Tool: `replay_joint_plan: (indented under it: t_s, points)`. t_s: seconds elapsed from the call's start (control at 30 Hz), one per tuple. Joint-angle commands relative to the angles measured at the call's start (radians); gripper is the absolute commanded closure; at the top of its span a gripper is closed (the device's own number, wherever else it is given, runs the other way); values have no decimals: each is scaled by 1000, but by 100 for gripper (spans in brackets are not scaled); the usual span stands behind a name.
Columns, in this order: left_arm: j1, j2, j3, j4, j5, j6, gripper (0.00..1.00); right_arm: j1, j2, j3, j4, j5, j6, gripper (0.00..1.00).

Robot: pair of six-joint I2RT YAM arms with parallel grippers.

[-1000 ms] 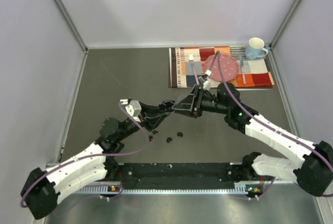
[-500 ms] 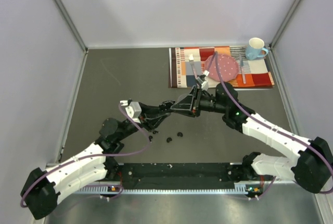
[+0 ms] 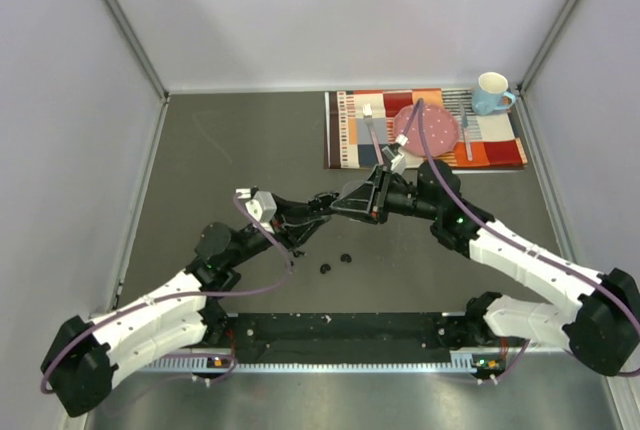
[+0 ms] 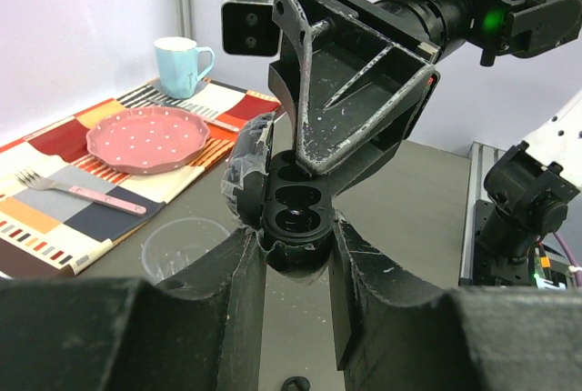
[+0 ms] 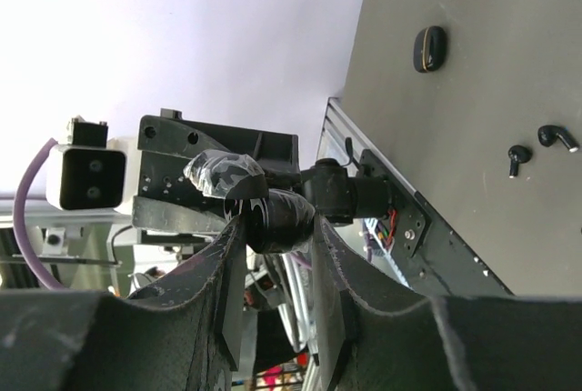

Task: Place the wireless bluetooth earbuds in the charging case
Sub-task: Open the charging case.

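Observation:
The black charging case (image 4: 296,214) is held up off the table, open, its two wells facing the left wrist camera and its film-wrapped lid (image 4: 247,173) tipped to the left. My left gripper (image 4: 296,236) is shut on the case's lower body. My right gripper (image 5: 277,227) comes from the opposite side, its fingers pressing both flanks of the same case (image 5: 277,221). In the top view the two grippers (image 3: 305,215) (image 3: 338,205) meet mid-table. Two earbuds (image 3: 325,269) (image 3: 346,257) lie on the table below; the right wrist view shows them too (image 5: 518,156) (image 5: 556,136).
A clear plastic cup (image 4: 182,247) stands on the table beside the placemat (image 3: 425,130). On the mat are a pink plate (image 3: 428,128), a fork (image 4: 82,193) and a blue mug (image 3: 492,92). A second closed black case (image 5: 429,48) lies on the table.
My right gripper's jaws have narrowed onto the case that the left gripper holds. Both arms have shifted only slightly.

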Motion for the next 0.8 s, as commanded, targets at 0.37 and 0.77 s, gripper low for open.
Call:
replay_joint_plan:
  t_s: [0.37,0.77]
  points:
    - [-5,12,41,31,41,-35,100,12,-33,44,-66,19,-143,72]
    - [-5,-93,-37,-17,-117,-32,100,12,-107,64,-178,63,-223,37]
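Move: The charging case, already open, sits in the left fingertips, its middle about 2 cm right, 1 cm ahead and 1 cm above that hand. It lies some 2 cm left of the right hand, level with it, and the right fingers are shut on its free end. From the right hand the glass stands about 9 cm ahead, 4 cm right and 17 cm lower; the nearest earbud lies about 2 cm back, 2 cm right and 21 cm below. Down and to the right, the right hand eases off the case by about 1.5 cm in all. It first sinks slightly with the case, still gripping; then its fingers open to roughly twice their gap and come free, fingertips tipping down some 5–10 degrees. The left hand keeps its hold on the case throughout, staying nearly in place with a small dip and partial recovery. ##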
